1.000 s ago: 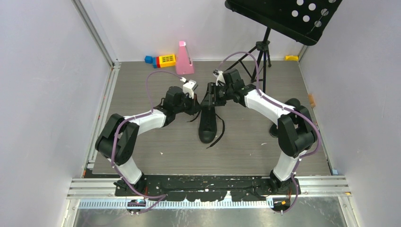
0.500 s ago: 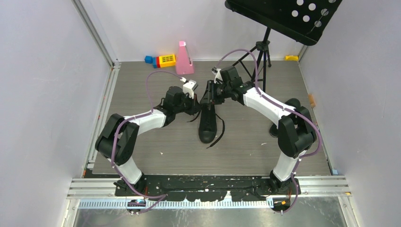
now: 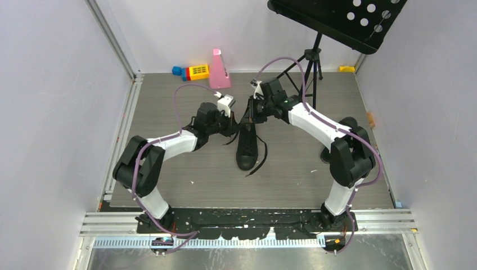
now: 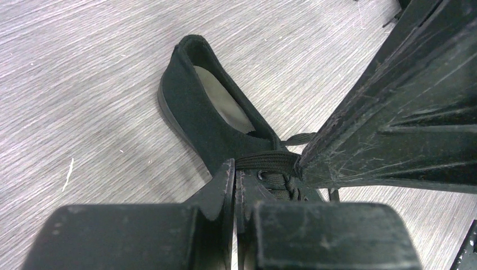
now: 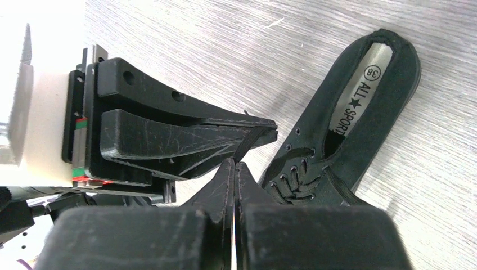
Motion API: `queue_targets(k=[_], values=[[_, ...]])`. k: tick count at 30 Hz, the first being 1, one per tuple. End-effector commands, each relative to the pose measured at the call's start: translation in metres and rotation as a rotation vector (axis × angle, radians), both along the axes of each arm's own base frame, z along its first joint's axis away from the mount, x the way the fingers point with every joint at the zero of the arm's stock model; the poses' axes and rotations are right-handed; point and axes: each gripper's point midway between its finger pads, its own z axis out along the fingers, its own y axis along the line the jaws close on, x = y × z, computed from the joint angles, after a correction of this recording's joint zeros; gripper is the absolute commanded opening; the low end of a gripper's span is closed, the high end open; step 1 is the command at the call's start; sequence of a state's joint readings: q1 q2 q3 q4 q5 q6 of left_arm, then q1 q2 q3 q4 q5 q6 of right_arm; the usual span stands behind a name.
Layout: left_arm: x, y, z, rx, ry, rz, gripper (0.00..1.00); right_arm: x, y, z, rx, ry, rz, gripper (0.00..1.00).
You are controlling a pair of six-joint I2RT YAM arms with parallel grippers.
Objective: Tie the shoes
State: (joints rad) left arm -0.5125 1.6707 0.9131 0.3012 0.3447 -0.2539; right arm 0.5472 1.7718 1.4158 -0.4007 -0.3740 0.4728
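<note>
A black canvas shoe lies on the grey floor mat, toe toward the arm bases and heel opening away. It also shows in the left wrist view and the right wrist view. My left gripper is at the shoe's left side by the eyelets, jaws pressed together on a flat black lace. My right gripper is over the shoe's opening, jaws pressed together on the same short stretch of lace running to the left fingertips. Another lace end trails loose to the right of the toe.
A black tripod music stand stands at the back right, with its desk overhead. A pink wedge and coloured toy blocks sit at the back wall. White walls close in on both sides.
My right gripper has shifted a little up and to the left, toward the heel. The left arm and the shoe have hardly moved.
</note>
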Motion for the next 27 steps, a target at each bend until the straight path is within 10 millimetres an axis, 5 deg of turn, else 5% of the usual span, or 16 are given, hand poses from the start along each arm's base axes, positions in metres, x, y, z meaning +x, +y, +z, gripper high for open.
queue_targets(k=[1,5,11,19,27], values=[[0.004,-0.003,0.029,-0.030,-0.077,-0.009,0.03,0.009,0.006,0.031,0.032,-0.071,-0.001,0.00],[0.004,0.001,0.027,-0.022,-0.080,0.010,0.13,0.013,0.006,0.033,0.029,-0.081,-0.014,0.00],[0.000,0.006,0.032,-0.034,-0.131,0.015,0.65,0.019,0.009,0.031,0.033,-0.083,-0.019,0.00],[-0.004,0.004,0.035,-0.028,-0.217,-0.013,0.99,0.020,0.015,0.033,0.059,-0.075,-0.002,0.00],[0.013,-0.014,0.038,-0.052,-0.291,-0.061,0.95,0.018,0.017,0.033,0.091,-0.048,0.016,0.00]])
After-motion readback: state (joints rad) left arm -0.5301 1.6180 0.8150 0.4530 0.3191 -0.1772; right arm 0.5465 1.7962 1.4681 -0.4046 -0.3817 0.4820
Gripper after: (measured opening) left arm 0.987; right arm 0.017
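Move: The shoelace runs taut between my two pairs of fingertips. From my left hand the middle of that span is about 2 cm ahead, 2 cm right and 2 cm up, and the right gripper about 3 cm ahead, 4 cm right and 4 cm up. The shoe's middle lies about 1 cm back, 4 cm right and 7 cm below. From my right hand the lace span is some 2 cm back, 2 cm left and 2 cm down, and the shoe's middle 4 cm back, 1 cm left and 12 cm below. I spread my left fingers from shut to fully open and let go of the lace, easing back and left about 1.5 cm off its end, then coming forward and right again and rising about 1 cm while the fingertips tip down some 10 degrees. My right fingers stay shut on the lace, lifting it about 1 cm and carrying it forward about 1 cm. ##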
